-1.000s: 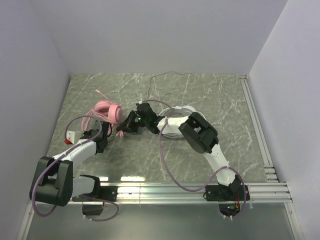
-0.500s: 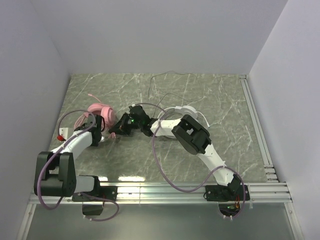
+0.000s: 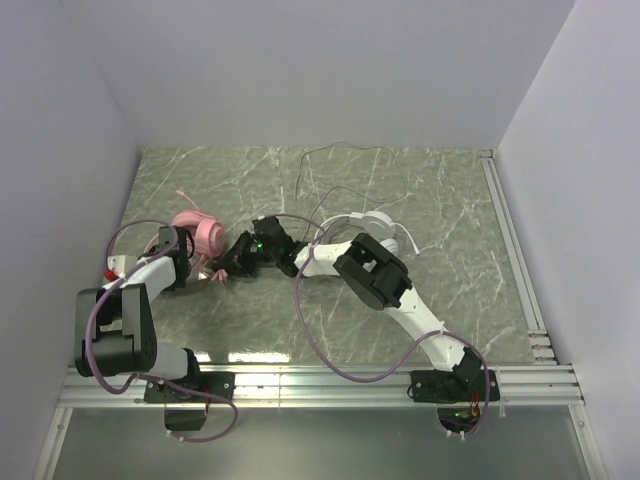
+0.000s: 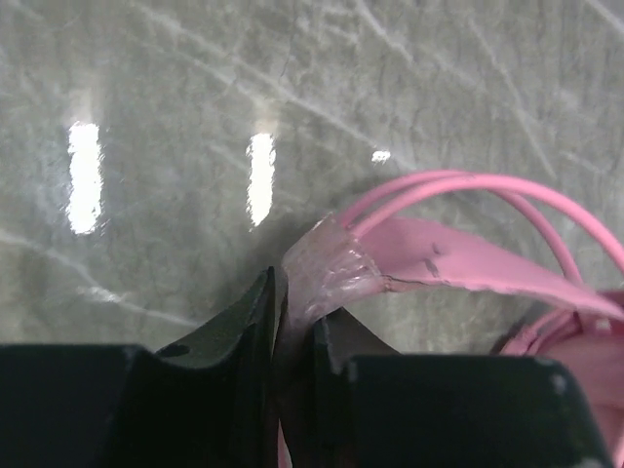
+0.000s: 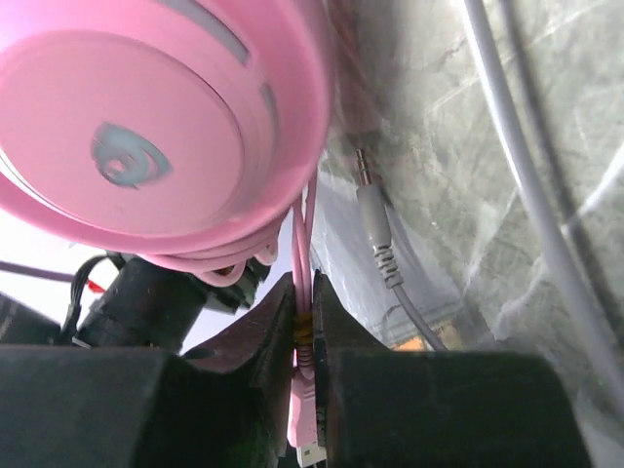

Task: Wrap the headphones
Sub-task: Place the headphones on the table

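The pink headphones (image 3: 200, 230) lie at the left of the marble table, one ear cup (image 5: 146, 117) filling the right wrist view. My left gripper (image 3: 190, 265) sits just in front of them, jaws nearly together on a flat pink strip (image 4: 429, 258) of that headset, whose translucent end (image 4: 327, 268) sticks out between the fingers. My right gripper (image 3: 232, 264) is beside it on the right, shut (image 5: 304, 292) on the thin pink cable (image 5: 302, 229) just above its plug. The white headphones (image 3: 365, 222) rest behind the right arm, their grey jack (image 5: 370, 210) lying on the table.
The white headset's thin cable (image 3: 345, 147) loops toward the back wall. White walls close in the left, back and right. A metal rail (image 3: 510, 250) runs along the right side and another (image 3: 380, 380) along the front. Purple hoses (image 3: 320, 330) hang off both arms.
Both grippers and the pink headphones have shifted left across the table. The left arm has folded back toward the left wall, and its jaws have eased slightly apart.
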Robot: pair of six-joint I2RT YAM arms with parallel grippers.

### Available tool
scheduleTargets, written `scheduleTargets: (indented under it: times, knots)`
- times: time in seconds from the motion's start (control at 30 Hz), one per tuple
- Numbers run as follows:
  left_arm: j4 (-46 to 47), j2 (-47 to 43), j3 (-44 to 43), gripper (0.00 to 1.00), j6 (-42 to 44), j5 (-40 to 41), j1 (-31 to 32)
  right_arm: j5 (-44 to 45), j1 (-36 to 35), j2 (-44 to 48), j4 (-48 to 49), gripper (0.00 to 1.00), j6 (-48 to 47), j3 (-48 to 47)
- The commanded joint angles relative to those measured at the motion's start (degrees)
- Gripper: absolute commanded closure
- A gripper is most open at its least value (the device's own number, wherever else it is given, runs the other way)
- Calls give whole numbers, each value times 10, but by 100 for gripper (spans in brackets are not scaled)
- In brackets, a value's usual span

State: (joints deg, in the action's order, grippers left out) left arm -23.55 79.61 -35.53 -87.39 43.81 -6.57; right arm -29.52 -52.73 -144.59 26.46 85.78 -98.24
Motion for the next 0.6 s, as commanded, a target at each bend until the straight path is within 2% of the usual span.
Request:
scheduleTargets:
  times: [0.0,0.03,0.17,0.23,0.37,0.47,0.57]
  knots:
    - [68,7,-40,78,-16,52,-26,-45,-3,-2,2,81,6,-22]
    - [71,5,-38,75,-12,51,-27,-46,-1,-3,2,76,2,-22]
    - [76,-7,-28,59,-6,49,-27,-54,-3,-3,0,70,-1,-17]
    - [67,-12,-31,56,-7,47,-28,-53,-3,2,-6,66,-12,-14]
    - [50,-22,-35,46,-12,44,-28,-48,-4,25,-25,66,-32,1]
    - [55,-33,-33,27,1,32,-28,-48,-6,42,-48,65,-54,11]
    - [64,-53,-27,17,19,22,-28,-44,-9,66,-62,59,-75,35]
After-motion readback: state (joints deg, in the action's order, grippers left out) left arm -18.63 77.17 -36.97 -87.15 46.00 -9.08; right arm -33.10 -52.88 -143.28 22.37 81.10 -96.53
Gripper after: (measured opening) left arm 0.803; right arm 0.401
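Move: The left fingers hold the pink headband's crown just above the table. The pink earcups lie about 10 cm ahead of this hand and 14 cm to its right, and the tied cable end some 3 cm ahead and 18 cm right. The right fingers pinch that cable end; from them the earcups are about 9 cm ahead and 4 cm left, nearly level, and the headband crown is 3 cm back and 18 cm left, slightly lower. Spread the left fingers wide to let go of the pink headband, easing the left gripper about 2 cm forward and 2 cm left, then lift it clear by some 3 cm as its fingertips tilt up slightly. With the right gripper, open partway to release the tied cable end while drawing back about 2 cm and then sinking about 1 cm beside it. ##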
